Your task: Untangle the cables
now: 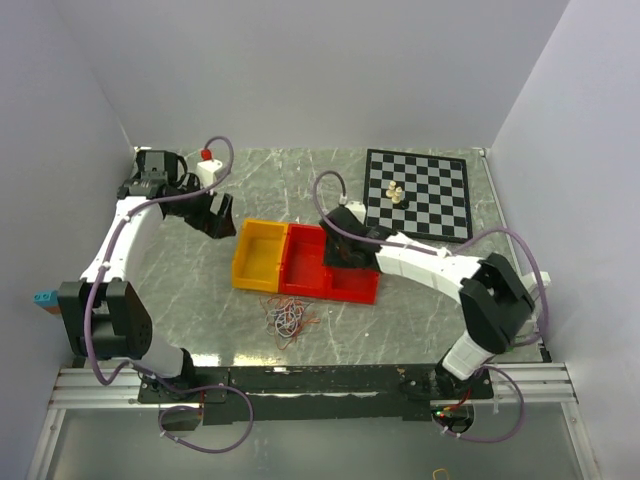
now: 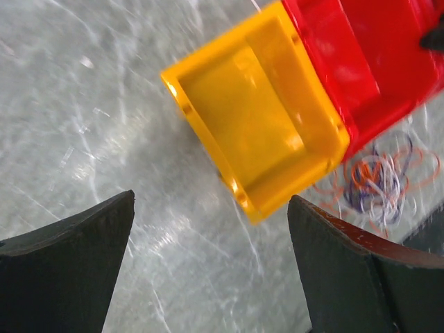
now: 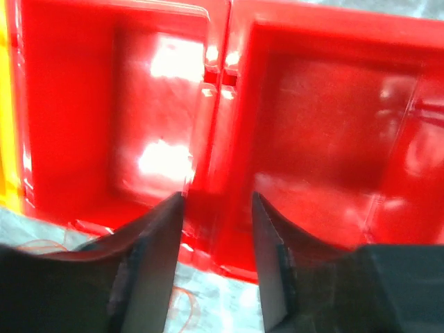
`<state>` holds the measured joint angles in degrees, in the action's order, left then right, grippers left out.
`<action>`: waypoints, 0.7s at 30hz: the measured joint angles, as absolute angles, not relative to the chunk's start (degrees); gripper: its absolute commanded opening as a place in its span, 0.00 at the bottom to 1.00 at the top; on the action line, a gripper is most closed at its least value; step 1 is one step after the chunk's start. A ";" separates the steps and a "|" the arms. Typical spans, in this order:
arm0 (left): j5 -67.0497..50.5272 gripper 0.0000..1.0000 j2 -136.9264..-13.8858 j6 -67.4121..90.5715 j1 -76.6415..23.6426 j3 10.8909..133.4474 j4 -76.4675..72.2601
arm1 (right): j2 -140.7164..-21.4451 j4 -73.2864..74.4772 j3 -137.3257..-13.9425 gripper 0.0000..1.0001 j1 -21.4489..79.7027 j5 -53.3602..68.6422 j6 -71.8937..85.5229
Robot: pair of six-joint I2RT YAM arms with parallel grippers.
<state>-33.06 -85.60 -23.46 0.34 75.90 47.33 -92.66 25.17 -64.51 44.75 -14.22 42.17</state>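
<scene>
The cables [image 1: 287, 318] are a small clump of thin orange-red, white and purple threads lying on the table just in front of the bins. They also show in the left wrist view [image 2: 378, 180], beyond the yellow bin's corner. My left gripper [image 1: 214, 214] is open wide and empty in its wrist view [image 2: 211, 208], held over bare table left of the yellow bin. My right gripper [image 1: 342, 250] hovers over the red bins, away from the cables. In its wrist view [image 3: 216, 201] the jaws stand apart, in line with the seam between the two red bins. One orange thread [image 3: 182, 305] shows below.
A yellow bin [image 1: 260, 255] and two red bins [image 1: 308, 262] stand joined in a row mid-table. A chessboard [image 1: 418, 192] with a few pale pieces [image 1: 396, 192] lies back right. A white block with a red cap [image 1: 208, 165] is part of my left arm's wrist.
</scene>
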 measured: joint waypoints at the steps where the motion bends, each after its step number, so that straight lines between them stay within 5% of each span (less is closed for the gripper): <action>1: -33.47 0.97 -85.47 -25.23 0.34 75.83 48.97 | -91.09 25.02 -62.57 0.61 44.75 -13.74 40.64; 6: -34.11 0.97 -83.59 -32.49 -2.35 74.17 55.11 | -79.48 22.65 -52.71 0.73 45.28 -10.13 35.68; 12: -34.63 0.97 -79.55 -36.01 -9.32 69.52 57.71 | -67.11 17.28 -42.28 0.73 48.73 -3.33 30.57; 21: -32.58 0.99 -78.46 -35.64 -18.65 62.54 54.83 | -68.18 12.88 -39.72 0.69 54.78 3.16 25.76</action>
<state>-32.58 -78.46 -35.64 -18.65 62.54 54.83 -68.18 12.88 -39.72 54.78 3.16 25.76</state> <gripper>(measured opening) 0.980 0.697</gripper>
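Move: The cable tangle lies about 11 cm back and 11 cm left of the right hand, some 8 cm lower. That hand straddles the wall between the two red bins, the middle one's centre 8 cm left and 3 cm ahead, the right one's 5 cm right and 2 cm ahead. From the left hand the tangle is about 16 cm back, 16 cm right and 17 cm down, and the yellow bin 9 cm right, level with it. The right fingers, already loosening, open further and come free of the red bins' shared wall, the hand rising a couple of centimetres before easing halfway down again, while it draws back about 13 cm towards the near side of the tangle and turns some 35 degrees counter-clockwise. The left hand, still wide open and empty, swings back about 12 cm, to the right and 5 cm down past the yellow bin's near end towards the cables, turning clockwise. ##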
